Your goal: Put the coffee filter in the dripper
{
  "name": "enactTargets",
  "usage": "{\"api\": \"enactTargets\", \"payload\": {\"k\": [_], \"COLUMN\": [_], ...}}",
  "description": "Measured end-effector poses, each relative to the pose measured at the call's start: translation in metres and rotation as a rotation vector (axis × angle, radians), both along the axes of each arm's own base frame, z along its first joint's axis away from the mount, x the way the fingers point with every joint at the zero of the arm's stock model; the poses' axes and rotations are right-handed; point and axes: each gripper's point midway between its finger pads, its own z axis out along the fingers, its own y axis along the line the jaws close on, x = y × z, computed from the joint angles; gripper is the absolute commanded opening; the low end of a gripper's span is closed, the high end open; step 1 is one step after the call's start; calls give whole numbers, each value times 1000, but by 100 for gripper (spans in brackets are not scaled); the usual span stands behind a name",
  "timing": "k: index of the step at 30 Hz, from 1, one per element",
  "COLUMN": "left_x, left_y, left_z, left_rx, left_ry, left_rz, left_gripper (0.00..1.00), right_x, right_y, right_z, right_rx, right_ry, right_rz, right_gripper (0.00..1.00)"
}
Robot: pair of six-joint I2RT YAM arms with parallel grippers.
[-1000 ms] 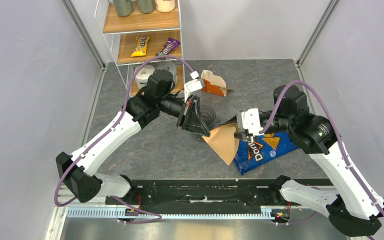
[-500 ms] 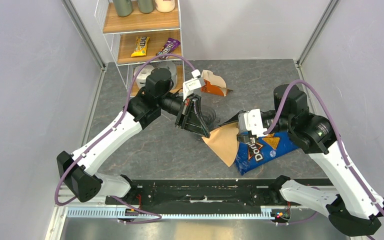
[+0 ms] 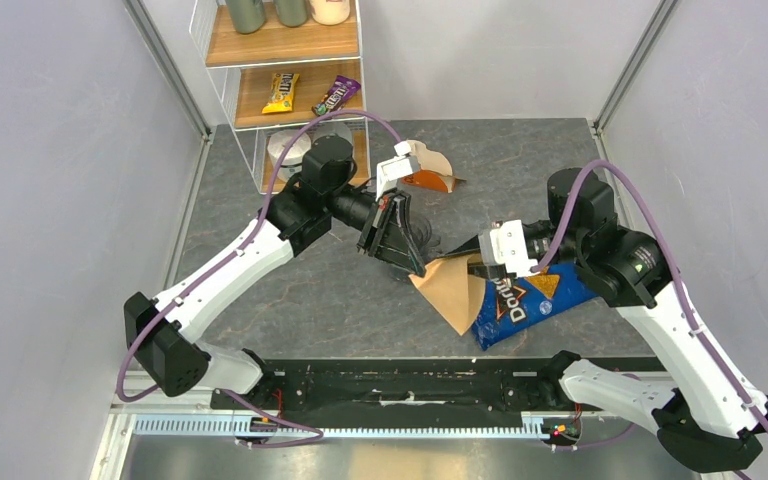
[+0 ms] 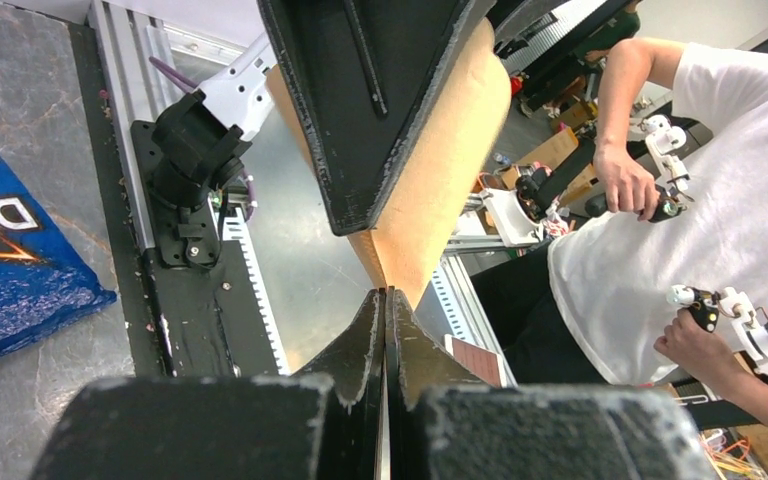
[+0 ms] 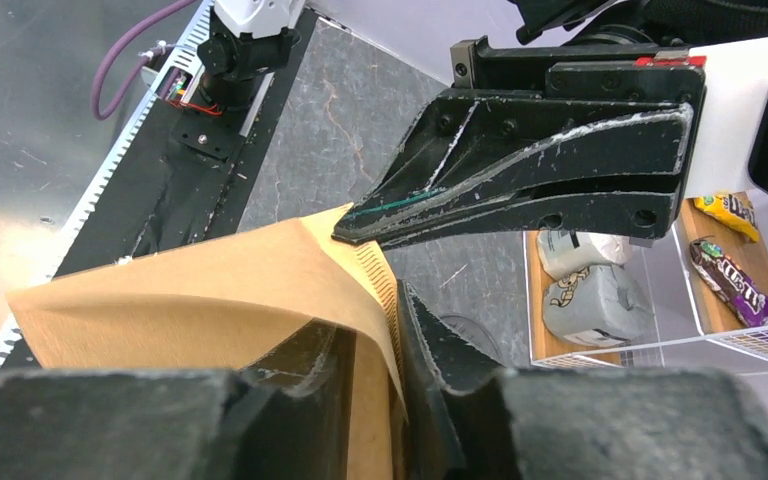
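Note:
The coffee filter (image 3: 450,290), a tan paper fan, hangs above the table between both arms. My left gripper (image 3: 415,268) is shut on its left corner; in the left wrist view the paper tip (image 4: 430,180) comes out of the closed jaws (image 4: 388,292). My right gripper (image 3: 472,265) straddles the filter's upper right edge. In the right wrist view the paper (image 5: 210,290) drapes over one finger and runs down between the jaws (image 5: 380,300), which stand partly apart. The dark dripper (image 3: 423,238) sits on the table just behind the left gripper, partly hidden by it.
A blue Doritos bag (image 3: 525,300) lies under the right gripper. The orange-and-white filter packet (image 3: 428,168) lies at the back centre. A wire shelf rack (image 3: 290,90) with candy packs and cups stands at the back left. The arms' base rail (image 3: 400,385) runs along the near edge.
The left arm has shifted a little right and back, still pinching the corner. The right jaws widened, then narrowed around the filter's edge. The filter moved slightly right.

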Motion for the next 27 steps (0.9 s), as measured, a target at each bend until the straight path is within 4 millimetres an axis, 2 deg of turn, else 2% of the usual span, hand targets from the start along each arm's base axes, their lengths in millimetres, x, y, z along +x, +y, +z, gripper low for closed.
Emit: {"api": "enactTargets", "payload": {"k": [2, 3, 4, 5, 6, 8, 10, 13, 16, 17, 19, 21, 23, 27], "left_x": [-1, -1, -1, -1, -1, 3, 11, 42, 95, 121, 156, 182, 191, 195], "left_y": [0, 0, 0, 0, 0, 0, 0, 7, 28, 41, 62, 79, 86, 87], "left_z": [1, 2, 2, 2, 3, 3, 3, 3, 7, 9, 12, 15, 19, 20], "left_rx": [-2, -4, -6, -7, -7, -3, -1, 2, -9, -11, -3, 14, 27, 60], "left_ry": [3, 4, 3, 3, 3, 8, 10, 9, -11, -22, -52, -109, -160, -227], "left_rz": [-5, -9, -10, -9, -8, 8, 45, 176, 410, 528, 714, 879, 972, 1072], "left_gripper": [3, 8, 16, 29, 37, 67, 75, 81, 80, 80, 80, 80, 83, 86], "right_x": [1, 1, 1, 1, 2, 3, 7, 17, 36, 46, 69, 99, 129, 181], "right_y": [0, 0, 0, 0, 0, 0, -1, -4, -7, -8, -12, -19, -28, -47], "right_z": [-1, -1, -1, -1, -1, -2, -3, -6, -6, -7, -11, -19, -30, -59], "right_rx": [-1, -2, -2, -2, -3, -7, -15, -30, -35, -34, -37, -45, -52, -63], "right_ry": [-2, -4, -6, -7, -8, -9, -2, 27, 67, 92, 147, 219, 289, 431], "right_rz": [0, 0, 0, -1, -3, -15, -40, -114, -236, -302, -445, -632, -819, -1196], "right_gripper": [19, 16, 13, 9, 6, 0, 0, 0, 0, 0, 0, 0, 0, 0]}}
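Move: Between the two grippers hangs the coffee filter: its middle is about 5 cm right of the left hand, 2 cm back and slightly lower, and from the right hand about 3 cm back, 1 cm left and slightly lower. The dripper stands roughly 17 cm ahead of the right hand, 7 cm left and 25 cm below. The Doritos bag lies some 13 cm ahead of the right hand, 21 cm right and 40 cm below. Closing fully on the filter's edge, the right fingers take it over while the left ones still pinch its corner; the left hand then opens wide, lets go and swings away some 20 cm forward and 9 cm left, turning counter-clockwise about 60 degrees. Keeping its pinch, the right hand sweeps the filter about 18 cm forward towards the dripper, with some 6 cm down, turning clockwise about 70 degrees as its fingers tip downward. ##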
